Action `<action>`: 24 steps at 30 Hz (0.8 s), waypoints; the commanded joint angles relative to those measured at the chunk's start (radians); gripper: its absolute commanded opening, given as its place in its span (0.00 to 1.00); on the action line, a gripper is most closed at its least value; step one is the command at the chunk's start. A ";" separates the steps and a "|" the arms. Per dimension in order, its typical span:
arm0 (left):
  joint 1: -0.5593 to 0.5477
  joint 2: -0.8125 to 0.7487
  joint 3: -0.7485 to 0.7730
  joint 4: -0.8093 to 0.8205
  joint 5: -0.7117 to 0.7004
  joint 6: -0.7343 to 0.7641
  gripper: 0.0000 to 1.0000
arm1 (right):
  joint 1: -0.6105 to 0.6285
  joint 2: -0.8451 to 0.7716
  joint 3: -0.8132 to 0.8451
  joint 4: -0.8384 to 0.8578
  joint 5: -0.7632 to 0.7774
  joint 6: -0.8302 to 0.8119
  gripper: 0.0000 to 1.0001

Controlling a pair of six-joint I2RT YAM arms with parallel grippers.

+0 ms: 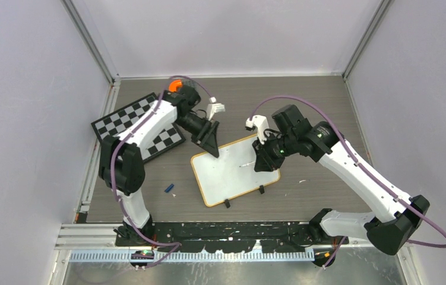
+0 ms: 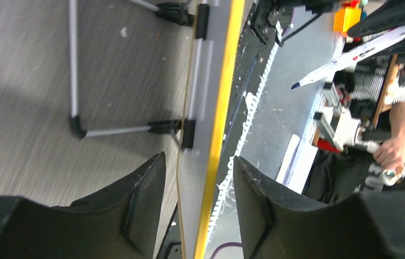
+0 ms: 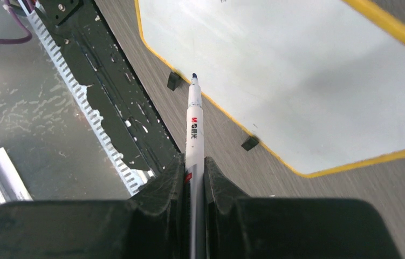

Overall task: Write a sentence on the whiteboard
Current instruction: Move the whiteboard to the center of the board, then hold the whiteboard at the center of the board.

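Note:
The whiteboard, glossy white with a yellow-orange rim and small black feet, lies mid-table. My left gripper sits at its far left corner. In the left wrist view its jaws stand open astride the board's edge, a gap on each side. My right gripper hovers over the board's right part, shut on a white marker. The marker's dark tip points left across the board. The sentence is out of view; the board face that shows is plain white.
A black-and-white checkered board lies at the back left under the left arm. A small blue cap rests on the table left of the whiteboard. An orange object sits by the back wall. A black rail lines the near edge.

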 commanded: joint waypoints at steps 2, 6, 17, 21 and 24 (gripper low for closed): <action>0.165 -0.161 -0.011 -0.140 0.034 0.087 0.51 | 0.086 0.034 0.080 0.123 0.111 0.027 0.00; 0.246 -0.218 -0.084 -0.197 0.072 0.157 0.52 | 0.151 0.078 0.114 0.177 0.166 0.044 0.00; 0.282 -0.251 -0.199 -0.132 0.145 0.169 0.50 | 0.281 0.167 0.153 0.288 0.259 0.065 0.00; 0.282 -0.232 -0.200 -0.144 0.162 0.189 0.46 | 0.304 0.180 0.144 0.323 0.263 0.067 0.00; 0.282 -0.223 -0.209 -0.145 0.163 0.194 0.44 | 0.323 0.171 0.113 0.370 0.276 0.058 0.00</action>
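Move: The whiteboard's middle lies about 8 cm to the right hand's left, 2 cm ahead and 13 cm below; that hand still grips the marker. From the left hand, whose parted fingers straddle the board's far edge, the middle is some 7 cm right, 4 cm back and 8 cm below. The blue marker cap lies roughly 19 cm to the left hand's left, 7 cm back and 18 cm down. Left hand, already open, backs off the whiteboard leftward about 8 cm; right carries the marker 10 cm left. ##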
